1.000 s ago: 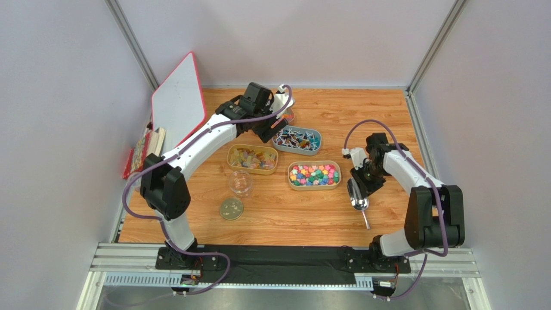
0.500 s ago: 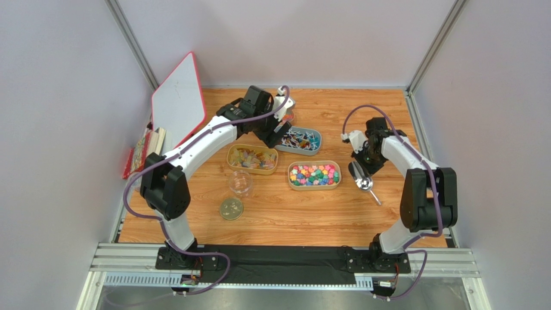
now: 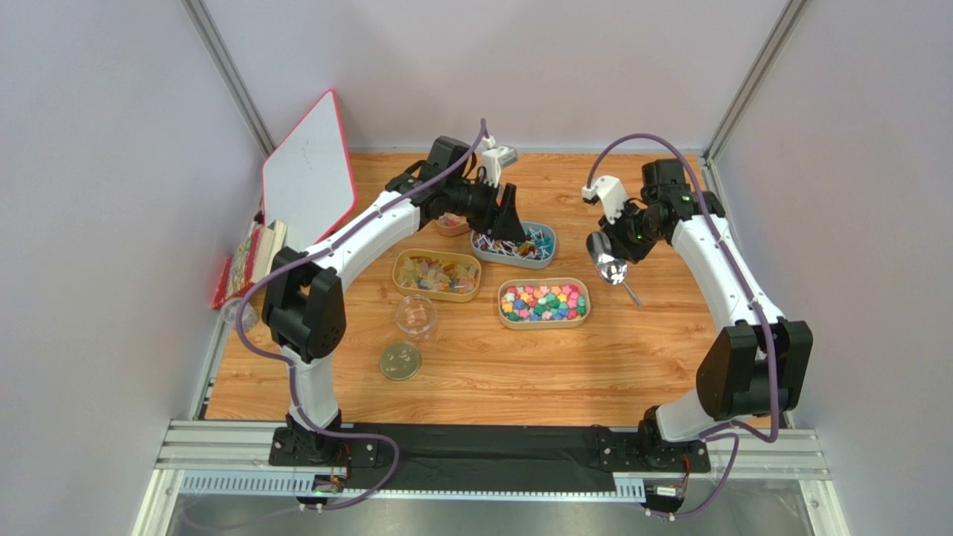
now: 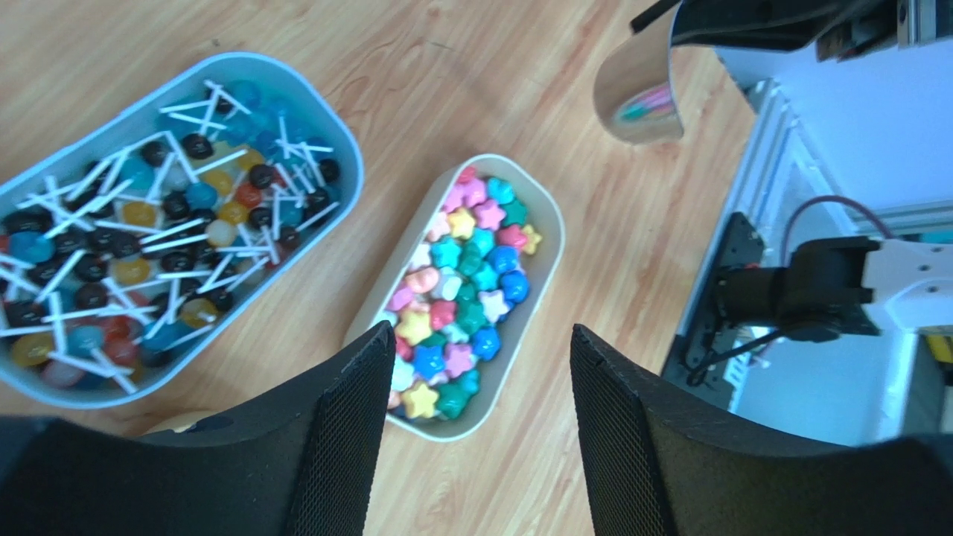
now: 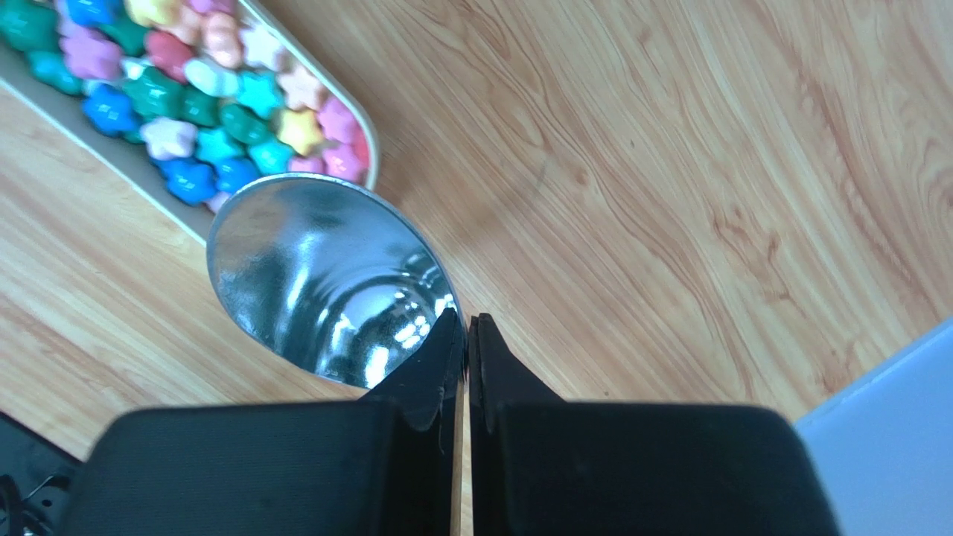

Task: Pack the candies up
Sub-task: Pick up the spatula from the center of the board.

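Observation:
Bright star-shaped candies [image 3: 544, 302] [image 4: 464, 302] [image 5: 190, 89] fill a tan oval tray [image 4: 537, 324]. Golden candies [image 3: 436, 275] lie in a second tan tray. Sweets on white sticks [image 3: 515, 240] [image 4: 157, 235] fill a blue-grey tray. A small dish of reddish candies [image 3: 451, 225] sits beside the left arm. My left gripper [image 3: 509, 219] [image 4: 481, 332] hovers open above the blue-grey tray's edge, with nothing between its fingers. My right gripper [image 3: 622, 237] [image 5: 466, 318] is shut on the handle of a metal scoop [image 3: 607, 252] [image 5: 324, 279]. The scoop is empty and hangs in the air to the right of the star candies.
A clear round jar [image 3: 416, 316] stands in front of the golden tray, its lid [image 3: 399, 360] nearer still. A red-edged white board [image 3: 308, 173] leans at the back left, with packets [image 3: 246, 262] below it. Frame posts and walls close the sides.
The right arm has lifted the scoop off the table at the front right and carried it back and up. The left gripper has swung right over the blue-grey tray and its jaws have narrowed somewhat.

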Controlling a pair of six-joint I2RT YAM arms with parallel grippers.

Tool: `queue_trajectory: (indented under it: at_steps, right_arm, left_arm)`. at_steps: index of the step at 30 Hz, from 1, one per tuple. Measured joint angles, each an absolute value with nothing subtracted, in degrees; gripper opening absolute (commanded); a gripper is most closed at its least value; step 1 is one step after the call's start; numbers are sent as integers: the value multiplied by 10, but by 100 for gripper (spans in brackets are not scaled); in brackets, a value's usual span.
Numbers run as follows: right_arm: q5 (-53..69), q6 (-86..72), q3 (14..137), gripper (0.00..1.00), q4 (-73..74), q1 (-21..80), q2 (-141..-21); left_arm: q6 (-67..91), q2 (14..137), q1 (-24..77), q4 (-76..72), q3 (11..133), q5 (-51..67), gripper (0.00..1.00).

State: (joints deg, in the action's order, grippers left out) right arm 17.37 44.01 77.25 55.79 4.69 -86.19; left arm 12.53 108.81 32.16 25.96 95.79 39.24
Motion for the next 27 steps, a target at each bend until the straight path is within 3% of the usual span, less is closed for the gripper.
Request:
queue_trajectory:
  at_steps: [27]
  right_arm:
    - [168,443,912,0,596,194,-972]
  left_arm:
    - [165,1115,330,222,980,451,64]
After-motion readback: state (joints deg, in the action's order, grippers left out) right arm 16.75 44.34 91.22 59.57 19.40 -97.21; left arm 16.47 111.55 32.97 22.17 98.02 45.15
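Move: The spatula, pinched shut in the right fingers, goes to the open left gripper, about 19 cm to the right hand's left, 3 cm ahead and 5 cm higher. From the right hand, the star-candy tub lies roughly 11 cm left, 1 cm back and 12 cm below; the lollipop tub is about 13 cm ahead, 17 cm left and 12 cm below. From the left hand, the spatula is some 18 cm right, 4 cm back and 5 cm lower. The spatula is carried to the robot's left by the right hand, still pinched, about 10 cm towards the waiting left gripper, with only a slight gain forward while the wrist turns some 15 degrees counter-clockwise. The left hand, its fingers staying open, eases about 2 cm right to meet it, rising a little and then sinking partway back. ##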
